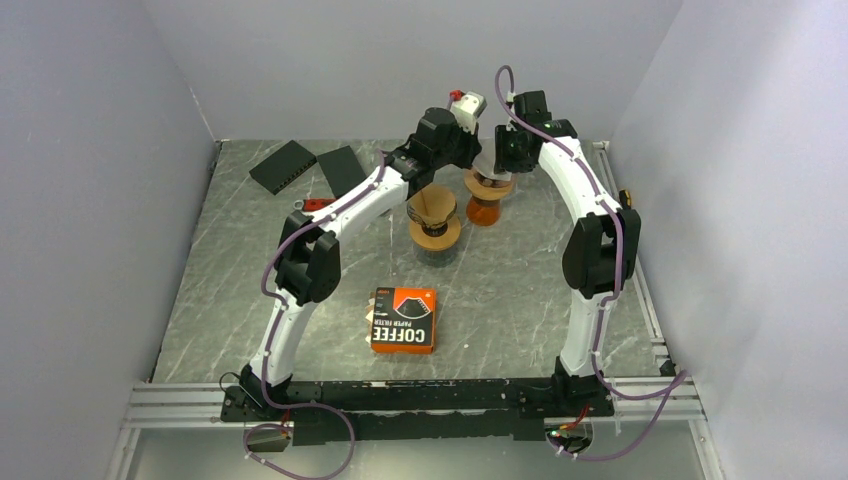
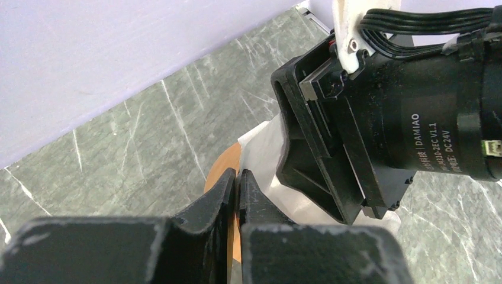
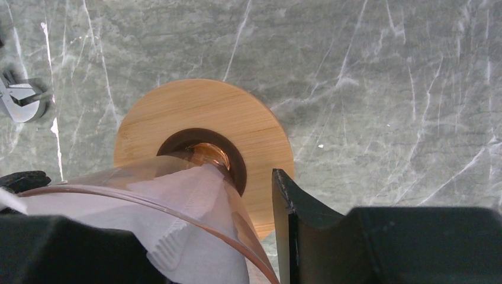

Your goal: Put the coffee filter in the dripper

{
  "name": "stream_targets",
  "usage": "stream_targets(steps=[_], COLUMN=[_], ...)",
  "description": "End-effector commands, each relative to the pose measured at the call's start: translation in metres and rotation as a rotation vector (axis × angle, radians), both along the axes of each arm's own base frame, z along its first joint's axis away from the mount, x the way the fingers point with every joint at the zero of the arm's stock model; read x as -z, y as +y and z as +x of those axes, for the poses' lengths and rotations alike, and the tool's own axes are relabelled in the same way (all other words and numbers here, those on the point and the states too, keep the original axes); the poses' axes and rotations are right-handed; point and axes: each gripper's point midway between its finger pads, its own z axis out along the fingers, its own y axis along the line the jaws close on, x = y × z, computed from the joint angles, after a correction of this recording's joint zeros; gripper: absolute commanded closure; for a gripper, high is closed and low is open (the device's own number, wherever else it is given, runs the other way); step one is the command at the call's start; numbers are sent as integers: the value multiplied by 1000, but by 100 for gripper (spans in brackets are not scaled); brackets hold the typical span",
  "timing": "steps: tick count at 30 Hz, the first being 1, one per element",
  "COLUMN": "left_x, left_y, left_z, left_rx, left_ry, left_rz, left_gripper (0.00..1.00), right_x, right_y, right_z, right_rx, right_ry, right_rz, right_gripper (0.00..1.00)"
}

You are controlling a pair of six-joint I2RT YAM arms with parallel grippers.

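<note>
The amber glass dripper (image 1: 487,192) stands on its wooden ring (image 3: 260,133) at the back of the table, with the white coffee filter (image 3: 195,204) lying inside its cone. My left gripper (image 2: 238,173) is shut on the filter's upper edge (image 2: 260,145), just above the ring (image 2: 220,171). My right gripper (image 3: 174,234) is open astride the dripper's rim: one finger (image 3: 285,207) stands just outside the glass wall (image 3: 251,236), the other is over the paper. In the top view both wrists crowd over the dripper, and the left gripper (image 1: 480,165) and right gripper (image 1: 503,168) are hard to tell apart.
A second dripper (image 1: 435,222) with a brown filter stands just left of the amber one. An orange box of paper filters (image 1: 403,320) lies in the middle. Two black slabs (image 1: 283,166) (image 1: 342,170) lie at the back left. The right arm's wrist motor (image 2: 414,118) hangs close to my left fingers.
</note>
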Motion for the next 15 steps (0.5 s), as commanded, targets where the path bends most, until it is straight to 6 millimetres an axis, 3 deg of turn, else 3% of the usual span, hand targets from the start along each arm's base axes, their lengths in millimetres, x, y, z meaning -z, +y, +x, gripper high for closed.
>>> stream_targets(steps=[1,4,9,15], left_x=[-4,-3,-8,-14], left_y=[0,0,0,1], left_z=[-3,-3,-5,-7], left_rx=[-5,-4,3,4], left_ry=[2,5,-2,-14], left_rz=[18,17,9,-2], left_gripper=[91,87,77,58], right_x=[12,4,-19,-49], right_y=[-10,-8,0,4], right_z=[7,7,5,1], right_rx=[28,23,4,-7], right_ry=[6,-5,-48,-100], right_rz=[-48,-35,15,54], right_gripper=[59,56,41,31])
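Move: The clear dripper with the white filter stands between the hands: its middle is about 4 cm to the right of the left hand and 6 cm below it, with the left fingers nearly shut on the rim. It is some 2 cm to the left of the right hand and 2 cm higher. The wooden ring sits right under the dripper, about 14 cm below the left hand; the brown-filter dripper is about 8 cm left of the left hand and 10 cm back. The left fingers release their pinch on the dripper's rim and the paper there, spreading to about a third open with one tip outside the rim and one inside, while that hand sinks roughly 1 cm and eases a touch back. The right hand stays in place, one finger still inside the cone and the other outside, and spreads its fingers further, to about two thirds open. ##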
